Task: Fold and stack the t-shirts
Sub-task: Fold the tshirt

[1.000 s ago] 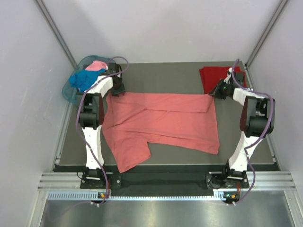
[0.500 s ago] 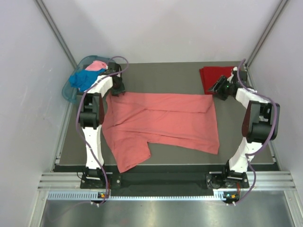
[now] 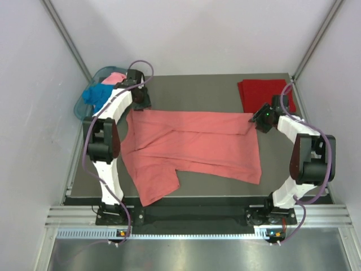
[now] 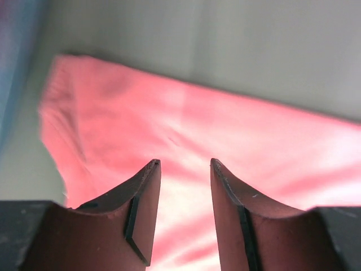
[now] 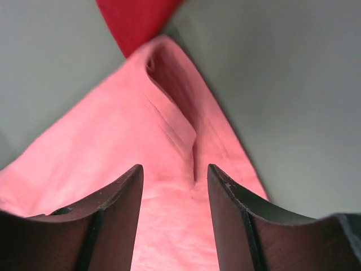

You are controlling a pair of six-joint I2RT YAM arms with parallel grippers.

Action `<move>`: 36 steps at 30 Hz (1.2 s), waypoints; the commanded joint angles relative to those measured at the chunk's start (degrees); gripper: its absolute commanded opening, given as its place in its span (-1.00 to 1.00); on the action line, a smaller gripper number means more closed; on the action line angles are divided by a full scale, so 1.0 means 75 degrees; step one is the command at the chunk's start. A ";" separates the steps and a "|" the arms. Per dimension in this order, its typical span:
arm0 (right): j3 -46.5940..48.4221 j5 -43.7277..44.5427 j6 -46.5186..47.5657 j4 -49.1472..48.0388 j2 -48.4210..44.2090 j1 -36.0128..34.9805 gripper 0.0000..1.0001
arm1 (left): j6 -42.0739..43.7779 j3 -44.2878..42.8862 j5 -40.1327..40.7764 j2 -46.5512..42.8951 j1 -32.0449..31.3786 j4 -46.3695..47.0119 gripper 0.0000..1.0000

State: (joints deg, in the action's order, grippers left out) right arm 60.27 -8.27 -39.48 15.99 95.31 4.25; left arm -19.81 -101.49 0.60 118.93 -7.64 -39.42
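Observation:
A salmon-coral t-shirt point(image 3: 192, 147) lies spread across the middle of the table, one part folded over along its far edge. My left gripper point(image 3: 139, 105) hovers open over its far left corner, with only pink cloth point(image 4: 186, 124) showing between the fingers point(image 4: 144, 192). At the far right corner, my right gripper point(image 3: 260, 119) stands open over a fold in the cloth point(image 5: 141, 130), nothing held. A folded dark red t-shirt point(image 3: 260, 93) lies at the back right, its tip point(image 5: 135, 20) just beyond that corner. Bright blue point(image 3: 95, 94) and light pink point(image 3: 115, 77) t-shirts sit bunched at the back left.
A translucent teal basket point(image 3: 79, 110) holds the blue and pink shirts off the table's back left corner. White walls close in on three sides. The salmon shirt's near left part hangs toward the table's front edge point(image 3: 197, 197).
The right gripper has opened and shifted slightly away from the red shirt, over the salmon shirt's far right corner. The left arm's elbow has shifted left; its gripper stays near the far left corner.

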 commanded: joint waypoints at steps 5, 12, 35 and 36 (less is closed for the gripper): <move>-0.0114 0.0938 -0.0992 -0.0373 0.0171 -0.0508 0.03 | -0.0124 0.1249 -0.1228 -0.1829 -0.0552 0.0533 -0.09; -0.0079 0.1056 -0.1181 -0.0597 0.0511 -0.0883 0.02 | -0.0124 0.1287 -0.1182 -0.2065 -0.0540 0.0463 -0.09; -0.0067 0.0670 -0.1638 -0.2073 0.0558 -0.1328 -0.01 | -0.0171 0.1263 -0.1147 -0.1796 -0.0552 0.0510 -0.09; -0.0079 0.0565 -0.1649 -0.2410 0.0546 -0.1329 -0.01 | -0.0171 0.1263 -0.1135 -0.1784 -0.0552 0.0498 -0.09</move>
State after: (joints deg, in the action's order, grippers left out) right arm 59.35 -1.52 -50.68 6.07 101.41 -4.80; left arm -20.88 -91.77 -7.29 105.80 -11.75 -38.02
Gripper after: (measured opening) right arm 0.498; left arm 0.456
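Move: The right hand goes for the pink t-shirt's small turned-over sleeve flap, about 2 cm ahead, 1 cm left and some 5 cm below its half-open fingers. The shirt's far right corner lies roughly 5 cm ahead, level sideways; the folded red t-shirts lie about 12 cm ahead and 6 cm right. From the left hand, above the shirt's far left end, that flap is some 45 cm right, 3 cm back and 8 cm below. Leftward and down, about 4 cm each way, the right hand sinks half open to the sleeve flap and its outer finger pushes the flap inward, away from the shirt's right edge; it then starts rising, still drifting left and forward. The left hand quickly draws back, right and up, some 5 cm each, tilting slightly, then hovers empty over the shirt. ##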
